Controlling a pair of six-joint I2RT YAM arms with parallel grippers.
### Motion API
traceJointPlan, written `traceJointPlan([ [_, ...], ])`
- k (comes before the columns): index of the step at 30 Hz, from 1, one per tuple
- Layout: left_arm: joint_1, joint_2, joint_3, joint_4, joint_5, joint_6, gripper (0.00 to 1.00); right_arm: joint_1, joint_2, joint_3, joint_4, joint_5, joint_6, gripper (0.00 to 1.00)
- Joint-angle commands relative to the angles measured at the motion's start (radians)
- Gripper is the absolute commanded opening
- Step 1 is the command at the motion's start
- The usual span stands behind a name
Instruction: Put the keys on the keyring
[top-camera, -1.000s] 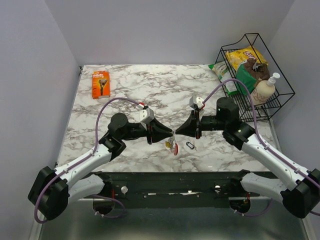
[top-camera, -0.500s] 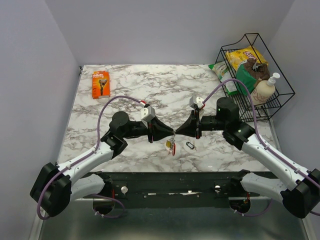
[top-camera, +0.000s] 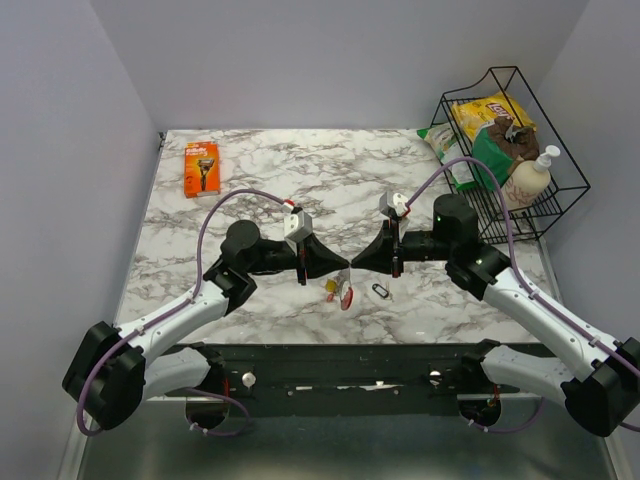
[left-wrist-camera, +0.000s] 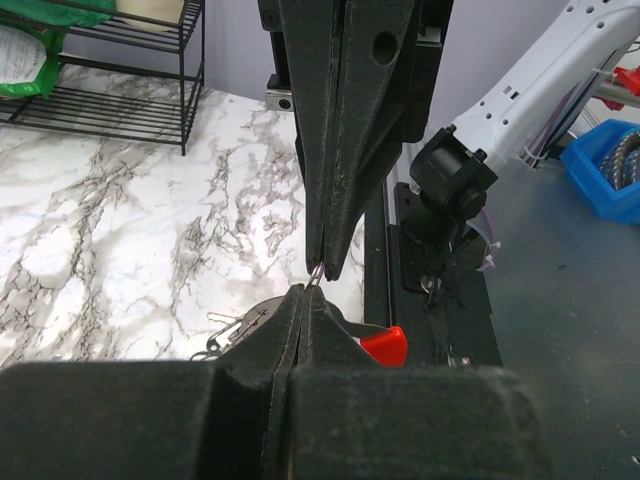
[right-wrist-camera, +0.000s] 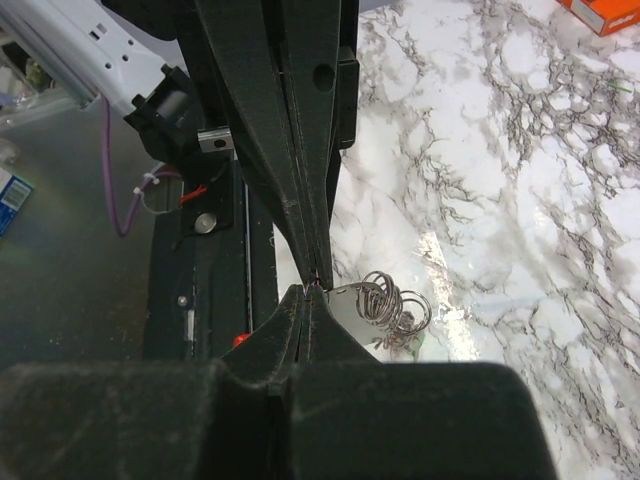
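Note:
The keys (top-camera: 338, 291), with a red tag (left-wrist-camera: 385, 345) and a yellow head, hang well above the marble between the two gripper tips. My left gripper (top-camera: 343, 266) and right gripper (top-camera: 354, 266) meet nose to nose, both shut. A thin wire loop of the bunch (left-wrist-camera: 319, 272) is pinched where the tips touch. In the right wrist view coiled metal rings (right-wrist-camera: 392, 303) dangle beside my right gripper (right-wrist-camera: 311, 290). In the left wrist view my left gripper (left-wrist-camera: 304, 292) sits under the right one's tips. The small black keyring (top-camera: 380, 290) lies on the table just right of the bunch, untouched.
An orange razor pack (top-camera: 202, 167) lies at the back left. A black wire basket (top-camera: 545, 205) with snack bags and a soap bottle (top-camera: 528, 178) stands at the back right. The table's near edge runs just below the keys.
My left gripper has moved a little right and closed its jaws at the right gripper's tip. The hanging bunch has swung slightly. The right arm has held still.

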Motion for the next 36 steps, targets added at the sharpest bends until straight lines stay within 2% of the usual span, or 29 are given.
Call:
traceJointPlan([
  [1,-0.005,-0.002,0.030,0.025,0.014,0.008,0.00,0.006,0.003,-0.010,0.059,-0.031,0.005,0.00],
  [5,-0.005,-0.025,0.027,-0.013,-0.011,0.041,0.01,0.008,0.003,-0.019,0.059,-0.025,0.005,0.00],
  [6,-0.005,-0.036,0.027,-0.039,-0.017,0.048,0.05,0.008,0.003,-0.019,0.059,-0.026,0.005,0.00],
  [7,-0.005,-0.042,0.027,-0.050,-0.020,0.062,0.19,0.008,0.001,-0.019,0.059,-0.028,0.005,0.00],
  [10,-0.006,-0.059,0.027,-0.081,-0.034,0.077,0.37,0.008,-0.007,-0.016,0.059,-0.029,0.005,0.00],
  [27,-0.009,-0.002,0.068,-0.102,-0.008,0.084,0.38,0.008,-0.019,-0.011,0.055,-0.037,0.031,0.00],
  [33,-0.014,0.007,0.081,-0.143,-0.005,0.102,0.34,0.008,-0.023,-0.011,0.055,-0.025,0.030,0.00],
  [36,-0.020,0.007,0.082,-0.172,-0.014,0.117,0.38,0.008,-0.026,-0.011,0.057,-0.017,0.028,0.00],
])
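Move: The keyring is at the meeting fingertips, pinched by the right hand, about 1 cm to the left hand's right and 1 cm to the right hand's left, level with both. The bunch of keys hangs some 6 cm under the left hand, 1 cm back and 1 cm to its right. A small black clip lies on the table about 8 cm right, 5 cm back and 19 cm below it. The left fingers open about a third, edge left then forward half a centimetre; the right keep their pinch. ##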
